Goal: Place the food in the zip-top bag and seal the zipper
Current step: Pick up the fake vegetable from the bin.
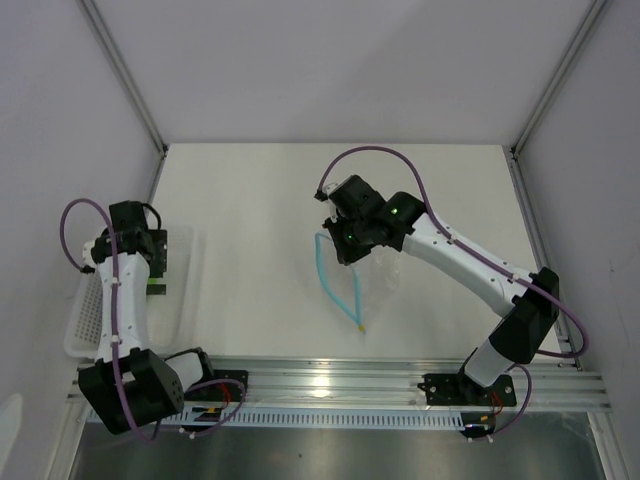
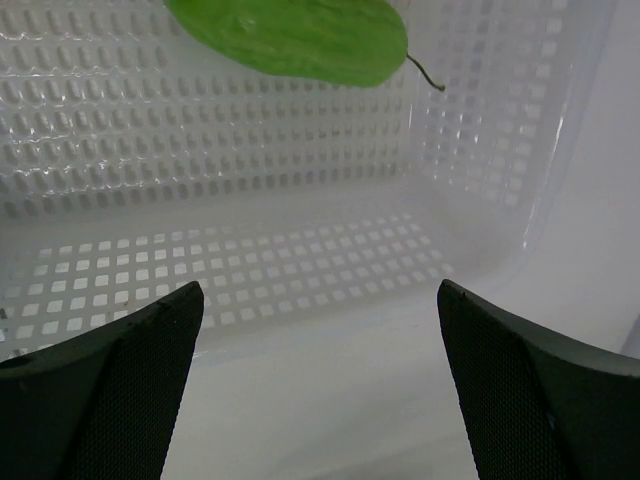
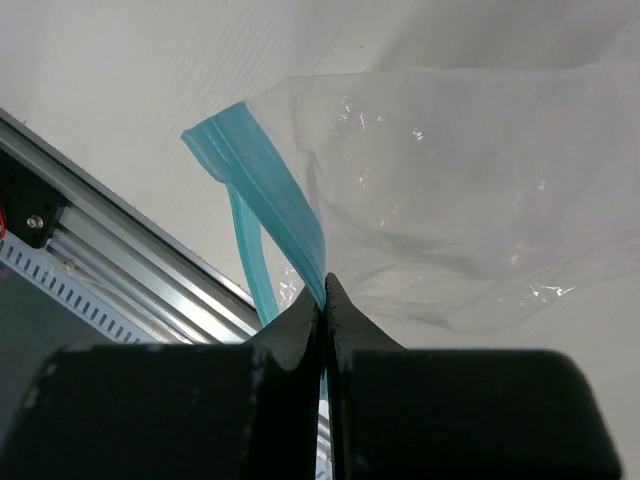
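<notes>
The clear zip-top bag [image 1: 378,285] lies mid-table, its teal zipper [image 1: 327,272] facing left. My right gripper [image 1: 345,240] is shut on one zipper strip [image 3: 275,195], lifting it off the other strip below, so the mouth of the bag [image 3: 450,200] gapes. The fingers of this right gripper [image 3: 325,285] are pressed together on the strip. My left gripper [image 2: 320,287] stands open over the white perforated basket [image 2: 200,130], with nothing between its fingers. A green oblong food piece [image 2: 300,35] lies on the basket's floor, beyond the fingertips. In the top view the left gripper [image 1: 152,255] hides the basket's contents.
The basket [image 1: 85,320] sits at the table's left edge beside the left wall. Aluminium rails [image 1: 400,380] run along the near edge, close to the bag's lower corner. White enclosure walls [image 1: 560,120] bound the table on three sides.
</notes>
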Tool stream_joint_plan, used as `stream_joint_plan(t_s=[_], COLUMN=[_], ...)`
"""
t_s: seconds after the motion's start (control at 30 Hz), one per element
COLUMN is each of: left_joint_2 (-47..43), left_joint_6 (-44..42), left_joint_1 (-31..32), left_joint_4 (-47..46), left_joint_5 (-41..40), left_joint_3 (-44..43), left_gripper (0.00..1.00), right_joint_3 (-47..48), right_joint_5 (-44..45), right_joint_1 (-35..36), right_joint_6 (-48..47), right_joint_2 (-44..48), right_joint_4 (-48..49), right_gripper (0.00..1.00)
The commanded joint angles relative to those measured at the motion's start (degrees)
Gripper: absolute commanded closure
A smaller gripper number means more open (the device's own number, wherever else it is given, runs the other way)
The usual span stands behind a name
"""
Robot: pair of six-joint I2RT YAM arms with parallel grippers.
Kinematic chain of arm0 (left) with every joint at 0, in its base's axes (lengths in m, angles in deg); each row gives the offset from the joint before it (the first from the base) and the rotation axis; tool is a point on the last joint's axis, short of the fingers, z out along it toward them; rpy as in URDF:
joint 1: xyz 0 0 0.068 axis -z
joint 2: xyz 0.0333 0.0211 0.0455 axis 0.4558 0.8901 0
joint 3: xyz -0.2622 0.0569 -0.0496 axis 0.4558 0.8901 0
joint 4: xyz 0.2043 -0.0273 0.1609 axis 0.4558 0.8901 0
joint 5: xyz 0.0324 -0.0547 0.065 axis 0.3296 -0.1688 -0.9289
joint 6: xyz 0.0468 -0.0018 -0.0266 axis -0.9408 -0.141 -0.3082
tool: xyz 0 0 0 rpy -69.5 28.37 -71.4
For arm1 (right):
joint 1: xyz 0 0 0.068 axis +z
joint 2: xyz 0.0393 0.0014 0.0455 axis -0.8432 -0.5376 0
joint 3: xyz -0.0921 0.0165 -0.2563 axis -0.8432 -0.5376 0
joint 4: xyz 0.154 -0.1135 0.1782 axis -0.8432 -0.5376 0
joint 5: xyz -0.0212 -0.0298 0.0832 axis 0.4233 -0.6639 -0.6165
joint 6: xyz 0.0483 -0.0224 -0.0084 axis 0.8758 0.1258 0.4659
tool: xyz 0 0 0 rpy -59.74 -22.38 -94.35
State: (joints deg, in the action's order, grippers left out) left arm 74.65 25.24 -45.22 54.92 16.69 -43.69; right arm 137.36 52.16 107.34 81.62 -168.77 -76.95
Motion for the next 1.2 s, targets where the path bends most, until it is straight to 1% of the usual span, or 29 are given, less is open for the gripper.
stream_joint_plan(t_s=[0.0,0.17,0.4,0.47,0.53,0.7,0.8,0.93,1.03,1.17], left_joint_2=[0.79,4.9,12.82,13.27,13.27,16.6,17.66,20.12,20.48,22.23], left_joint_6=[9.96,18.57,24.91,26.66,26.85,25.8,24.57,24.21,24.13,24.65], left_joint_1=[-3.77,-4.74,-5.71,-6.23,-6.94,-9.84,-10.89,-11.77,-12.39,-12.83], left_joint_4=[-0.68,-0.6,0.8,-0.42,-2.7,-1.48,-2.71,-1.39,-3.84,-4.38], left_joint_5=[-1.13,-1.66,-2.54,-2.36,-2.71,-3.33,-4.64,-6.23,-6.58,-6.85], left_joint_3=[-0.52,-0.43,-2.54,-2.02,-0.96,-3.68,-4.47,-6.93,-5.89,-5.44], left_gripper=[0.01,0.01,0.01,0.01,0.02,0.02,0.02,0.02,0.02,0.02], right_joint_3=[-0.25,-1.12,-2.44,-2.71,-2.79,-3.41,-3.67,-3.67,-3.5,-3.41], right_joint_5=[-2.65,-3.71,-5.03,-5.55,-5.99,-7.75,-9.24,-10.65,-12.14,-13.03], right_joint_1=[-0.3,-0.91,-3.1,-3.63,-4.34,-5.83,-7.15,-8.64,-9.26,-9.61], right_joint_6=[-0.37,-0.45,-0.28,-0.1,-0.1,0.34,0.6,0.95,1.22,1.22], right_joint_2=[2.31,2.31,2.05,1.7,1.0,0.12,-0.59,-1.73,-2.61,-3.57], right_joint_4=[1.36,1.19,0.75,0.75,0.57,0.22,0.13,0.04,0.04,0.22], right_gripper=[1.0,1.0,1.0,1.0,1.0,1.0,1.0,1.0,1.0,1.0])
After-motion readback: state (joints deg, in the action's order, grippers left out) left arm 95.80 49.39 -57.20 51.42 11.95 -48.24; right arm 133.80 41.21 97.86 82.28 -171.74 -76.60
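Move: Inside the bin, the green pepper lies about 10 cm to the left hand's left, 2 cm ahead and some 12 cm below. The eggplant is about 5 cm left of the pepper and 2 cm nearer the base; the egg sits 5 cm farther out than the pepper and 4 cm left of it. From the right hand, which holds the bag's blue zipper edge, the pepper is roughly 38 cm left, 2 cm ahead and 17 cm down. Swinging in over the bin towards the green pepper, the empty left hand travels about 9 cm left and sinks some 6 cm, mostly early on, then runs on left at a near-level height. It turns about 35 degrees counter-clockwise with its fingers kept wide open. The right hand keeps its pinch on the blue zipper edge and eases down, right and a little forward, tipping slightly. ##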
